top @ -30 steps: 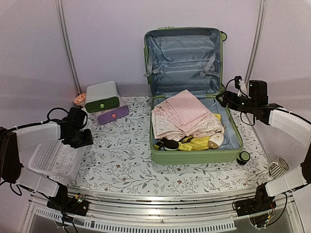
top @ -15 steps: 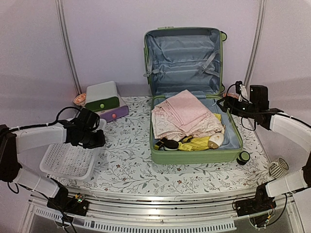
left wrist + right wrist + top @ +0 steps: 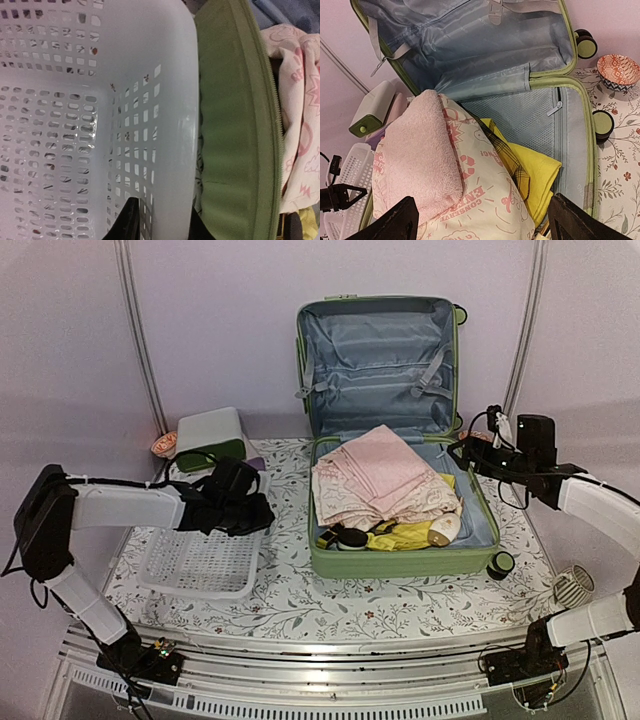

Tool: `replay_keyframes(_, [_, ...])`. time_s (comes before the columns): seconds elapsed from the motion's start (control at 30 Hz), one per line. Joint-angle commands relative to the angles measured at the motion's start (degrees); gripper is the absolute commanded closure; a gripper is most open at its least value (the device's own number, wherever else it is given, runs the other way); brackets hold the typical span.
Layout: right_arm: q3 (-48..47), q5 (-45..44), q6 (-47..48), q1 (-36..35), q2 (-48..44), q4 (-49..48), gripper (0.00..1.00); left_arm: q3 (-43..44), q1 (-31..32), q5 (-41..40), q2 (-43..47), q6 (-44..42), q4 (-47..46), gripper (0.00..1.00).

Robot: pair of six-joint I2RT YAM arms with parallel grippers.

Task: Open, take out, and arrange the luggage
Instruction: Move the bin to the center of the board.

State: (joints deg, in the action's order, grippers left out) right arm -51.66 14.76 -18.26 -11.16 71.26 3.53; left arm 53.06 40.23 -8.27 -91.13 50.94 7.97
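The luggage lies open in the middle of the table, its lid upright against the back wall. Inside are a pink towel on a printed cream cloth, a yellow garment and small items at the front. My left gripper is shut on the right wall of a white perforated basket. In the left wrist view the basket stands close beside the luggage's green shell, one finger on each side of its wall. My right gripper hangs open at the luggage's right rim, and the right wrist view shows it above the clothes.
A white-and-green drawer box stands behind the basket, with a purple item mostly hidden. Next to the luggage's rear wheel sits an orange patterned bowl. A small white slotted object lies near the right front edge.
My left arm has swung right with the basket, from the table's left edge to just beside the luggage, and its jaws have narrowed onto the basket wall. The right arm has barely shifted.
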Motion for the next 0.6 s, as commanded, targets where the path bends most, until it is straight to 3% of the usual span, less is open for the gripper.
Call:
replay_keyframes(0.0, [0.5, -0.2, 0.0, 0.0, -2.3, 1.7, 0.08, 5.1, 2.8, 6.9, -5.6, 7.6, -11.6, 0.79])
replay_keyframes(0.2, [0.6, -0.9, 1.2, 0.0, -3.4, 3.5, 0.07, 9.3, 5.0, 9.1, -10.2, 9.7, -16.4, 0.76])
replay_keyframes(0.23, [0.6, -0.9, 1.4, 0.0, -3.5, 3.5, 0.07, 10.0, 5.4, 9.6, -11.0, 10.0, -17.0, 0.68])
replay_keyframes(0.3, [0.6, -0.9, 1.4, 0.0, -3.4, 3.5, 0.07, 11.3, 6.1, 9.6, -12.4, 11.2, -16.7, 0.43])
replay_keyframes(0.37, [0.2, -0.8, 1.5, 0.0, -3.1, 4.0, 0.07, 11.5, 7.0, 8.7, -12.3, 11.4, -16.9, 0.3])
replay_keyframes(0.57, [-0.7, 0.5, 1.8, 0.0, -2.3, 4.5, 0.07, 10.7, 8.1, 2.2, -7.4, 7.0, -13.4, 0.22])
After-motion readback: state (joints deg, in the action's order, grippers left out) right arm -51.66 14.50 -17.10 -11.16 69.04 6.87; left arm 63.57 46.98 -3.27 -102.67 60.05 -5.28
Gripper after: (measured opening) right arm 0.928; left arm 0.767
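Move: The left hand already has the bin's right rim between its fingers; the bin's middle is about 14 cm to its left, 4 cm back and 5 cm below. The open suitcase, beyond the strip of board the bin heads into, has its base centred roughly 29 cm to the right and 3 cm ahead. The green drawer box lies some 18 cm ahead and 13 cm left. From the right hand, the bin is roughly 56 cm left, 12 cm back and 19 cm lower. Still pinching the bin's right rim, the left hand drags the bin to the right towards the suitcase, travelling about 11 cm in all and climbing some 3 cm while the wrist rolls about 15 degrees, its left side dipping. Near the end of that travel the fingers open wide and let go of the rim, staying astride it. ##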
